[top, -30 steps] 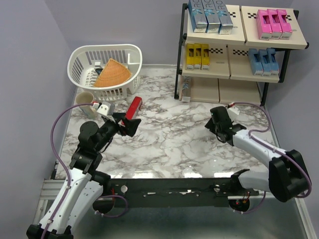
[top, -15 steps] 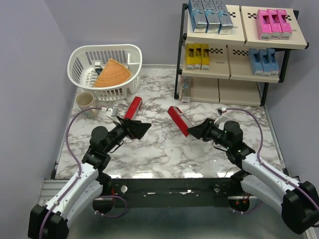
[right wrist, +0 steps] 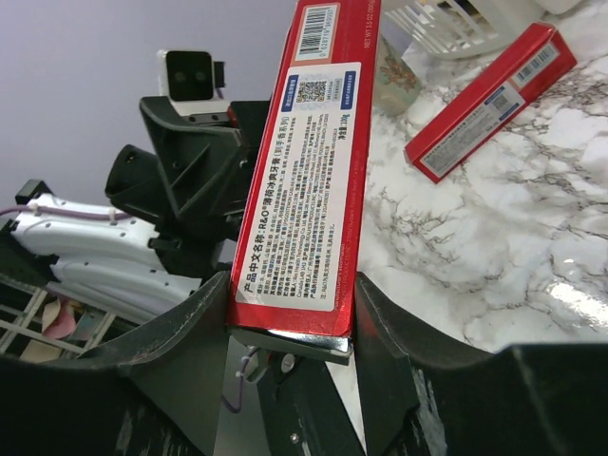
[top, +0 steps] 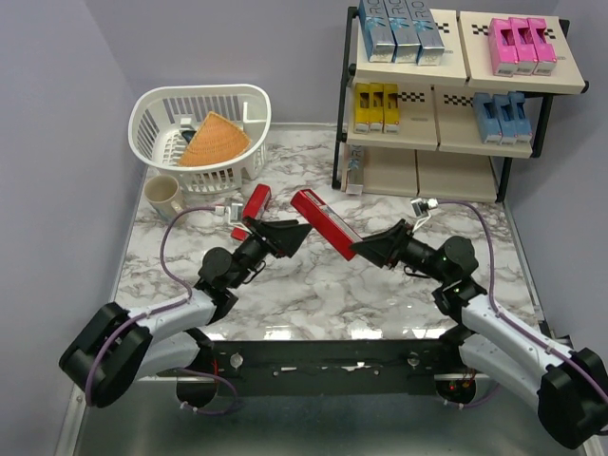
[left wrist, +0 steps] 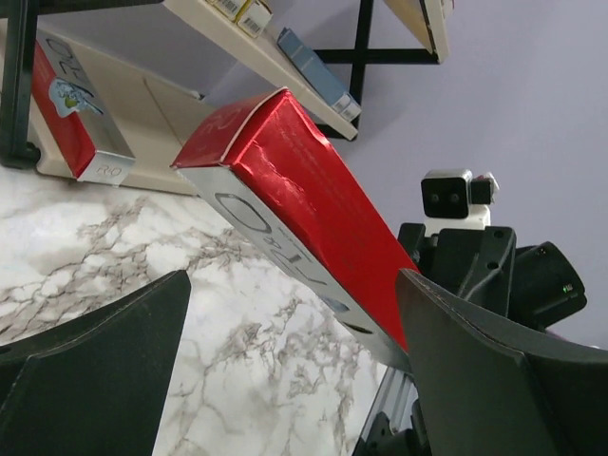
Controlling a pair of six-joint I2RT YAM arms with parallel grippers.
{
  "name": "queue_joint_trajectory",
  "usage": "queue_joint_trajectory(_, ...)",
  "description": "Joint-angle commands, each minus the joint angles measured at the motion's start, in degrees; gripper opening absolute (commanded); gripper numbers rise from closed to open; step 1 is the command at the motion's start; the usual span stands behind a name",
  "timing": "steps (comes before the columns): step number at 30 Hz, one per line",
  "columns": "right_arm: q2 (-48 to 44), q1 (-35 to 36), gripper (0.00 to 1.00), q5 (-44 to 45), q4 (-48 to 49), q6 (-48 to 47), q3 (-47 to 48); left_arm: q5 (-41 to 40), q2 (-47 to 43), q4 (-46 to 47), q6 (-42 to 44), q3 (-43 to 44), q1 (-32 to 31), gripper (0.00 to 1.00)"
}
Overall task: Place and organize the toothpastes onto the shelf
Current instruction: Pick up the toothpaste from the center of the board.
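My right gripper (top: 361, 250) is shut on the lower end of a red toothpaste carton (top: 321, 221), holding it tilted above the table's middle. In the right wrist view the carton (right wrist: 304, 161) sits clamped in the gripper (right wrist: 290, 323). My left gripper (top: 296, 233) stands open facing it. In the left wrist view the carton (left wrist: 304, 209) runs toward the right finger (left wrist: 503, 380); I cannot tell whether they touch. A second red carton (top: 255, 203) lies flat on the marble. The shelf (top: 446, 138) holds silver-blue (top: 401, 30), pink (top: 521, 45), yellow (top: 375, 106) and light blue (top: 501, 116) toothpastes. A red one (top: 353, 176) stands on its bottom tier.
A white basket (top: 204, 123) holding an orange wedge-shaped thing (top: 214, 142) stands at the back left, with a beige cup (top: 163, 195) in front of it. The loose red carton (right wrist: 484, 104) lies just behind my left gripper.
Both grippers have come toward the table's middle. The right one has carried the red carton up and to the left, and the left one has moved right to face it.
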Motion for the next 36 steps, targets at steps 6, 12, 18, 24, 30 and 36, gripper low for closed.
queue_joint_trajectory(6, 1.7, 0.5, 0.44, -4.6, 10.1, 6.3, -0.2, -5.4, 20.3, 36.2, -5.1, 2.1, -1.6, 0.99)
queue_joint_trajectory(12, 2.3, 0.5, 0.44, -4.6, 10.0, 7.3, -0.4, -2.5, 18.9, 36.2, 2.5, 5.4, -3.1, 0.99)
queue_joint_trajectory(18, 3.1, 0.5, 0.44, -5.1, 11.2, 8.2, -0.3, -3.3, 19.0, 36.1, 0.9, 6.3, -3.0, 0.99)
queue_joint_trajectory(24, 5.4, 0.4, 0.44, -7.0, 14.7, 11.2, 0.2, -3.1, 21.3, 36.2, -1.6, 8.1, -3.1, 0.99)
queue_joint_trajectory(30, 6.2, 0.5, 0.44, -7.5, 15.0, 12.6, 0.1, -4.3, 20.3, 36.2, -2.1, 9.0, -3.1, 0.99)
queue_joint_trajectory(36, 7.5, 0.5, 0.49, -6.4, 9.9, 11.3, 0.6, -4.8, 18.2, 36.2, -4.4, 7.8, -3.1, 0.98)
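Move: The red toothpaste held by the right hand has its middle about 7 cm to the right of the open left hand, 4 cm ahead and a couple of centimetres above. A second red toothpaste lies on the table some 14 cm left, 11 cm ahead and 18 cm below the left hand. From the right hand, the held toothpaste's middle is roughly 8 cm left, 6 cm ahead and 2 cm up; the left gripper waits about 15 cm left and 2 cm ahead. Rightward and forward, the left hand closes in about 5 cm on the held red toothpaste, dipping some 3 cm on the way and coming back up, its wide-open fingers arriving around the toothpaste's free part. The right hand keeps its grip on the near end and stays almost in place, rolling the toothpaste roughly 10 degrees. ##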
